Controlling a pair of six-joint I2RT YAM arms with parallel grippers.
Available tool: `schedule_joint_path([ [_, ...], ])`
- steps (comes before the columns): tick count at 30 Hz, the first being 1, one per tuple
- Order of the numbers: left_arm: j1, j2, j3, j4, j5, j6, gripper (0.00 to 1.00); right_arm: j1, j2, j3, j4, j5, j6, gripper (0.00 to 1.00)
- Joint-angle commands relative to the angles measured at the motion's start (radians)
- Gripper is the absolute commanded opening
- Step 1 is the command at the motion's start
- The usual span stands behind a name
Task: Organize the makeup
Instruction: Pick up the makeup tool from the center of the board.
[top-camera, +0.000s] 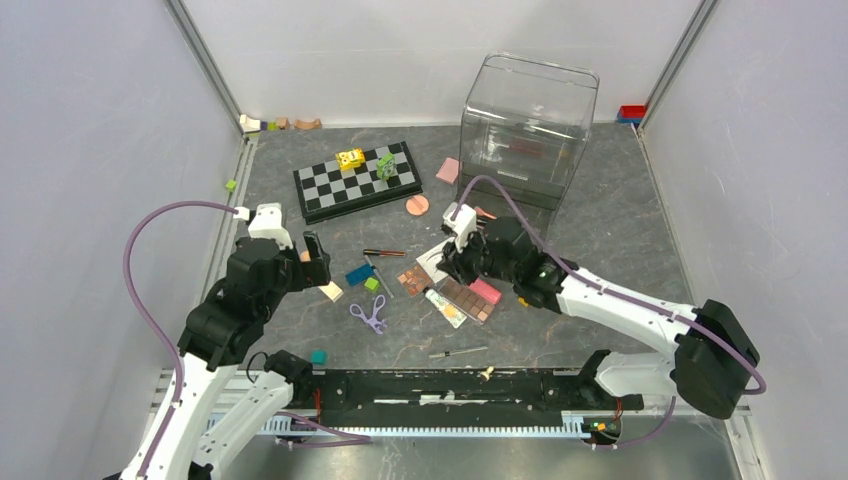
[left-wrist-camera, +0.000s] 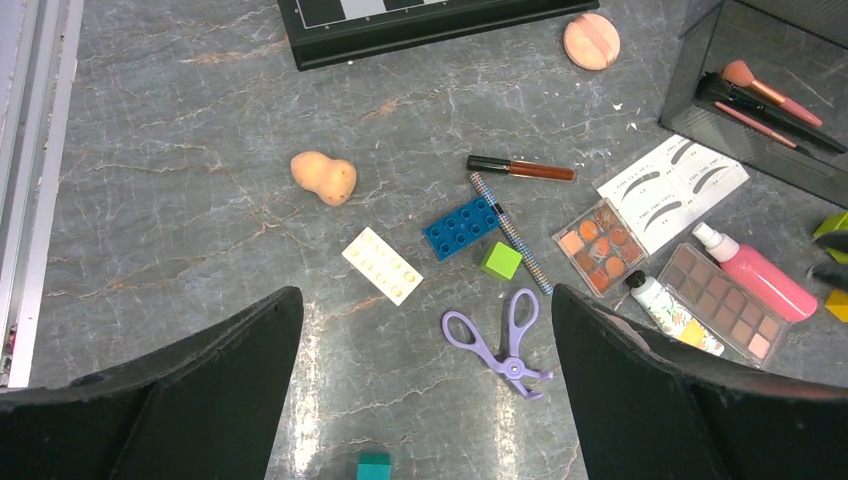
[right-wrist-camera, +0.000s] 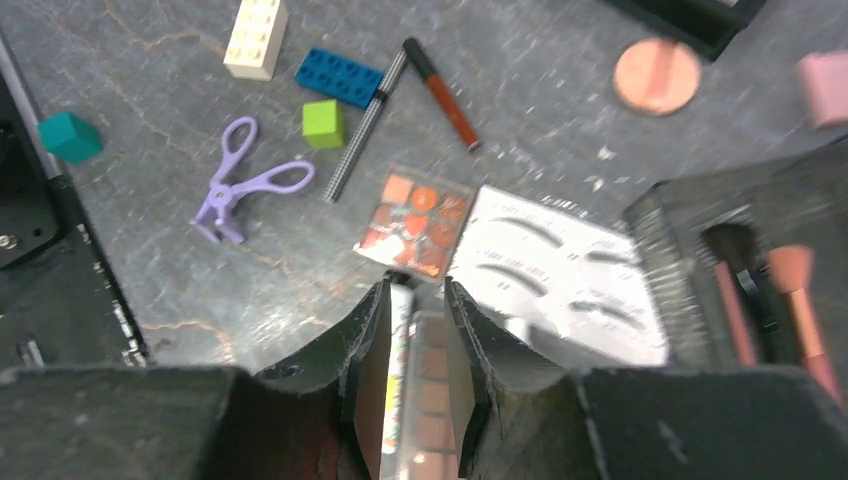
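Makeup lies mid-table: a purple curler (top-camera: 370, 315) (left-wrist-camera: 505, 340), an orange palette (left-wrist-camera: 600, 245), a white lash card (left-wrist-camera: 675, 190) (right-wrist-camera: 555, 275), a brown-pink palette (top-camera: 468, 298), a pink tube (left-wrist-camera: 755, 272), a cream tube (left-wrist-camera: 672, 313), a peach sponge (left-wrist-camera: 323, 177) and a brown gloss tube (left-wrist-camera: 520, 168). My left gripper (top-camera: 310, 262) (left-wrist-camera: 425, 292) is wide open and empty, above the table left of the curler. My right gripper (top-camera: 447, 262) (right-wrist-camera: 416, 285) hovers over the cream tube and the brown-pink palette. Its jaws stand a narrow gap apart and hold nothing.
A clear box (top-camera: 530, 120) at the back right holds brushes (left-wrist-camera: 765, 95). A chessboard (top-camera: 357, 180) lies at the back. Toy blocks, blue (left-wrist-camera: 460, 227), green (left-wrist-camera: 500, 260), white (left-wrist-camera: 382, 265) and teal (left-wrist-camera: 373, 466), sit among the makeup. A round puff (top-camera: 417, 205) and a thin brush (top-camera: 458, 352) lie apart.
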Motion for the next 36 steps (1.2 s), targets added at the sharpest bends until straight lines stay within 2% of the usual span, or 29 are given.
schedule_joint_path([
  [1,0.006,0.002,0.001,0.039,-0.022,-0.006,1.00,0.092,-0.006,-0.061,0.082,0.137,0.217,0.31],
  [9,0.007,0.015,0.000,0.039,-0.026,-0.007,1.00,0.150,-0.072,-0.168,0.033,0.219,0.450,0.31],
  [15,0.008,0.031,0.003,0.035,-0.037,-0.011,1.00,0.151,-0.169,-0.212,-0.050,0.253,0.446,0.32],
  [18,0.010,0.036,0.005,0.032,-0.042,-0.012,1.00,0.152,-0.162,-0.194,-0.071,0.229,0.412,0.33],
  [23,0.020,0.021,0.005,0.030,-0.047,-0.014,1.00,0.204,-0.032,-0.081,-0.070,0.220,0.391,0.37],
  [26,0.027,0.001,0.008,0.026,-0.058,-0.016,1.00,0.274,0.087,0.019,-0.047,0.256,0.393,0.47],
  [30,0.033,-0.047,0.008,0.019,-0.090,-0.026,1.00,0.352,0.269,0.171,-0.023,0.273,0.414,0.49],
  [31,0.035,-0.061,0.009,0.019,-0.096,-0.028,1.00,0.369,0.320,0.220,-0.025,0.275,0.417,0.52],
  [33,0.040,-0.082,0.007,0.020,-0.105,-0.030,1.00,0.400,0.413,0.306,-0.062,0.291,0.421,0.66],
  [36,0.043,-0.092,0.007,0.018,-0.108,-0.031,1.00,0.440,0.532,0.427,-0.110,0.330,0.432,0.69],
])
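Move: The purple scissors, the makeup tool aimed at, lie about 15 cm left of the right hand, 8 cm back and some 14 cm below. The green block is about 7 cm farther out than the scissors, and the blue block 9 cm farther out and 3 cm to their left. The small palette is about 6 cm left of the hand and 1 cm back. From the left hand, the scissors lie some 7 cm right, 3 cm back and 20 cm below. Right hand sinks back, then sweeps left some 15 cm towards the scissors, fingers opening; left hand lifts slightly. ##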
